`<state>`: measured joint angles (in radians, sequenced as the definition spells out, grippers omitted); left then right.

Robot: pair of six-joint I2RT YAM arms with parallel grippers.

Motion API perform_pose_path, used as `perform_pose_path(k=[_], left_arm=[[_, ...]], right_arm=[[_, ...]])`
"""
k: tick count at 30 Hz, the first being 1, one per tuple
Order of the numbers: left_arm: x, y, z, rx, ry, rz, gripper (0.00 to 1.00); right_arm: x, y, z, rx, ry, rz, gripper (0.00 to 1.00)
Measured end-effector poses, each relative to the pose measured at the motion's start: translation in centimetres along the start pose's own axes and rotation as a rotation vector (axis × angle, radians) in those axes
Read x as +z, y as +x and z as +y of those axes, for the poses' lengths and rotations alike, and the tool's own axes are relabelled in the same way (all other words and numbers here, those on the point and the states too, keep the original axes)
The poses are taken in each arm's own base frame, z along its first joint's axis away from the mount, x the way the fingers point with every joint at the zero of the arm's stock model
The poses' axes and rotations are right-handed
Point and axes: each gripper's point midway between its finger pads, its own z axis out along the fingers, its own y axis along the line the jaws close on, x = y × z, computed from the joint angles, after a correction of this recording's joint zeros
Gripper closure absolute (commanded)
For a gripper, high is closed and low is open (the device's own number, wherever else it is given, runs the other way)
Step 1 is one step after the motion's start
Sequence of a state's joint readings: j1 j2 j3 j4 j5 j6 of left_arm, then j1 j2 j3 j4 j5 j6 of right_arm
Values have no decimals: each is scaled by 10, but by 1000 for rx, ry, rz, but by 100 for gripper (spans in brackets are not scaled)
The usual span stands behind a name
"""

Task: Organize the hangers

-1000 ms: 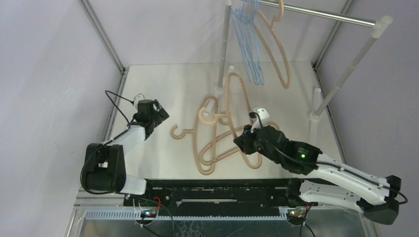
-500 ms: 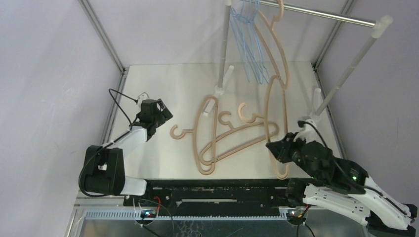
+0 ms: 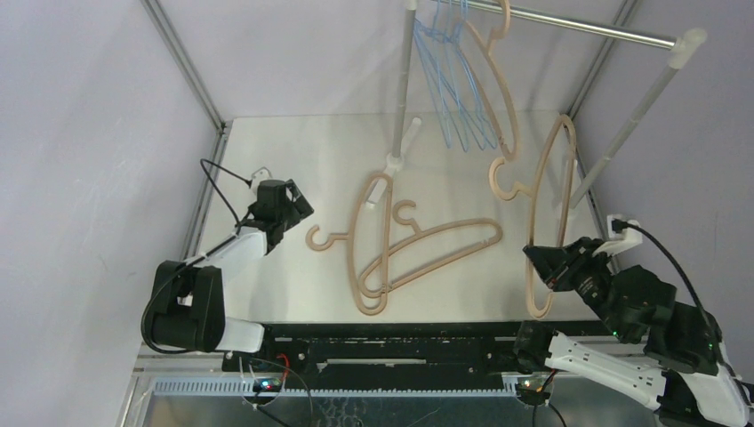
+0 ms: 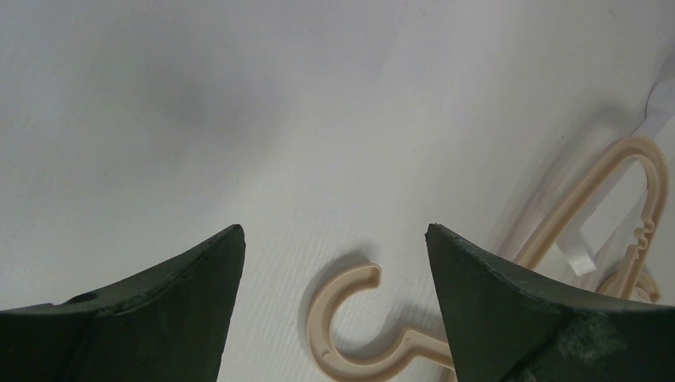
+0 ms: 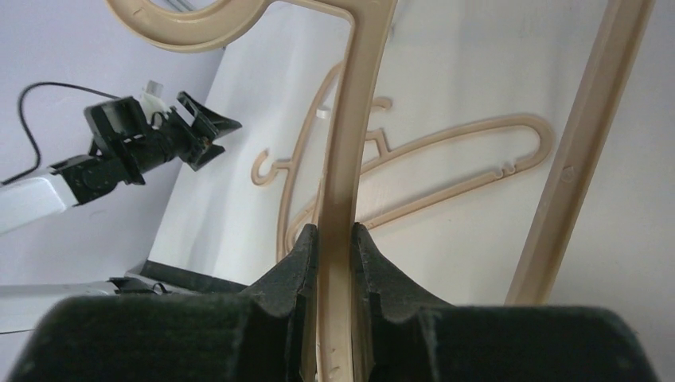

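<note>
My right gripper [image 3: 544, 264] [image 5: 336, 231] is shut on one arm of a tan hanger [image 3: 536, 200] [image 5: 350, 143]. It holds this hanger in the air at the right, with the hook [image 3: 500, 181] pointing left. Two more tan hangers [image 3: 356, 258] [image 3: 445, 234] lie overlapping on the table in the middle. My left gripper [image 3: 298, 207] [image 4: 334, 231] is open and hovers just over the hook [image 4: 344, 314] of one of them, touching nothing. Several light-blue hangers [image 3: 455, 98] and one tan hanger [image 3: 498, 89] hang on the rail.
The silver rail [image 3: 578, 28] crosses the back right on slanted white posts [image 3: 622, 129] [image 3: 402, 98]. The held hanger stands close to the right post. Frame walls close in the table [image 3: 293, 160] on both sides. My left arm [image 5: 95, 163] shows in the right wrist view.
My right gripper has lifted the tan hanger off the pile and carried it right. The hangers on the rail have swung. My left gripper has barely shifted.
</note>
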<state>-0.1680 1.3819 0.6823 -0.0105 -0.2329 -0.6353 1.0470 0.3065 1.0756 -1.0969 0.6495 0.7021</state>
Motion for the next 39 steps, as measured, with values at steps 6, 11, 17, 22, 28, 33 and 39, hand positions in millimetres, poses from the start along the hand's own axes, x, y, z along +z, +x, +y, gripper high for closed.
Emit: perform_pose_path(k=[6,11,17,22,28,33,39], left_arm=[[1,1,-3,5,2,4,11],[1,2,-4,8,4,8,11],[1,0,-5,8,4,3,11],[1,-1,-3,15,-3,0,11],[1,-2,-2,18,-14,-8,11],[2,-1,-1,20,-15,-7,11],[4,3,1,29,-25,5,11]], right_arm=[[-14,-26,6,39,-50,-73,89],[-17,-59,20,50,-95,-192,87],[-2,-103,55,0,-78,-295,82],[26,-122,89,-55,-29,-324,82],[49,-128,99,-72,12,-330,85],[52,-126,100,-25,-19,-325,87],[57,-94,107,50,-112,-258,88]])
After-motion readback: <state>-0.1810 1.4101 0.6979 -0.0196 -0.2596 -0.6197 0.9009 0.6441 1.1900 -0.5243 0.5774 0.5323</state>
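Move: The right hand holds a tan hanger by its side bar. The free stretch of the rack's rod, just right of the tan hanger already hung there, is about 30 cm ahead of that hand, 3 cm left and 22 cm up. The hung tan hanger's middle lies some 28 cm ahead, 6 cm left, 10 cm up; the blue hangers' roughly 29 ahead, 12 left, 8 up. From the left hand, that rod stretch is about 10 cm ahead, 39 right and 45 up. Keeping its pinch on the tan hanger's side bar, the right hand carries it up and forward towards the rod. It first climbs about 14 cm while tipping the fingers upward by some 17 degrees, swings forward and left as it nears the top, then sinks a few centimetres while still drifting left. ##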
